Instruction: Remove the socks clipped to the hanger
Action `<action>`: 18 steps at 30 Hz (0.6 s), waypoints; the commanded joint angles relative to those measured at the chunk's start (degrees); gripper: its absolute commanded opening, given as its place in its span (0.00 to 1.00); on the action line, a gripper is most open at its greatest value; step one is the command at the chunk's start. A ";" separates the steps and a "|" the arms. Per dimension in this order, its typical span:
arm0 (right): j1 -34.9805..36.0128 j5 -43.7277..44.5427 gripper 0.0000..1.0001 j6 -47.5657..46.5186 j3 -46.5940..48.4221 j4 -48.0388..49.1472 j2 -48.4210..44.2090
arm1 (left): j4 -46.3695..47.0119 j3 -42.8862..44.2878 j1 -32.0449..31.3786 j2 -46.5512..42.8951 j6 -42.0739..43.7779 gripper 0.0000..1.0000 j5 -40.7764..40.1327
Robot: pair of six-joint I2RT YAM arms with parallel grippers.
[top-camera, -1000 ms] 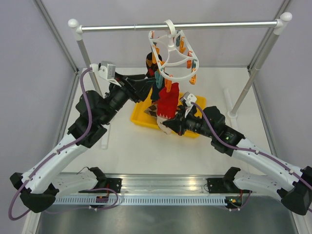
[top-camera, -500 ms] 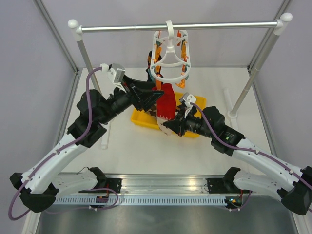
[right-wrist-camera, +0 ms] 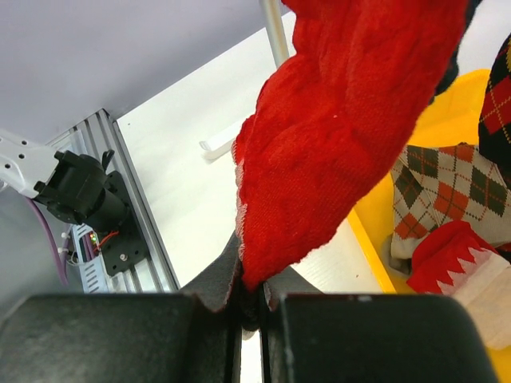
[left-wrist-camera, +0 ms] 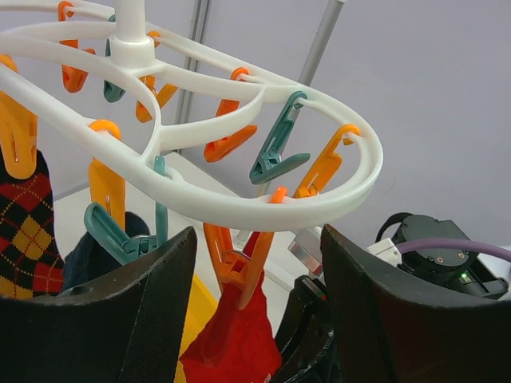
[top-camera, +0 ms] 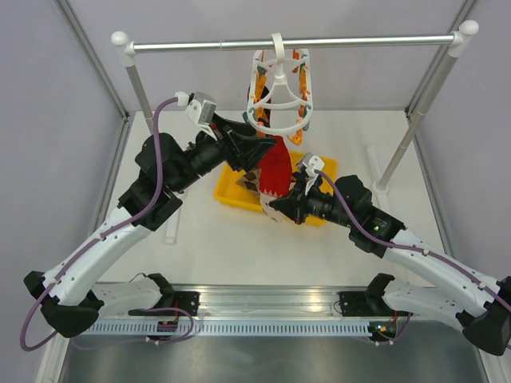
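Observation:
The white oval hanger (top-camera: 279, 92) hangs by its hook from the rail, with orange and teal pegs round its rings (left-wrist-camera: 263, 211). An orange peg (left-wrist-camera: 231, 259) clips a red sock (left-wrist-camera: 235, 343). My left gripper (left-wrist-camera: 257, 239) is open just below the ring, and the peg shows in the gap between its fingers with space on both sides. My right gripper (right-wrist-camera: 251, 291) is shut on the red sock's (right-wrist-camera: 343, 136) lower tip, below the hanger (top-camera: 279, 206). An argyle sock (left-wrist-camera: 28, 227) and a dark sock (left-wrist-camera: 84, 255) hang clipped at the left.
A yellow tray (top-camera: 227, 191) under the hanger holds loose socks, among them a beige argyle one (right-wrist-camera: 443, 191) and a red one with a white cuff (right-wrist-camera: 459, 259). The silver rail (top-camera: 359, 40) rests on two slanted posts (top-camera: 403, 148). Grey walls close in both sides.
The left arm swung right, up to the hanger's rim, its jaws opening slightly wider. The hanger swung back from its tilt. The right gripper kept its hold on the red sock.

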 commanded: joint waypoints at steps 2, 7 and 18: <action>0.13 0.30 0.09 -0.97 0.08 -0.89 -1.39 | 1.57 2.92 -0.10 0.76 2.50 0.67 -0.18; 0.13 0.74 0.09 -1.06 -0.09 -1.16 -1.39 | 1.92 2.92 -0.01 0.67 2.50 0.65 -0.97; 0.13 1.53 0.09 -1.15 -0.09 -1.16 -0.69 | 2.36 2.83 -0.10 1.11 2.33 0.35 -1.59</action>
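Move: The orange clip holding the red sock on the near end of the hanger stands almost between the left hand's open pads, about 1 cm ahead, 1 cm to the right and level. A teal clip sits roughly 4 cm farther out and 2 cm left of it, another orange clip some 6 cm to its right, and the sock's middle about 10 cm below the hand. From the right hand, which holds the sock's lower end, the clip is some 4 cm ahead, 1 cm left and 20 cm up. The left fingers close from both sides around the orange clip above the red sock, the opening going from about two thirds to a bit over a third, until the pads meet the clip's legs. The hand itself only eases about half a centimetre forward, towards the clip. The right hand keeps its pinch on the sock's lower end and stays in place. ##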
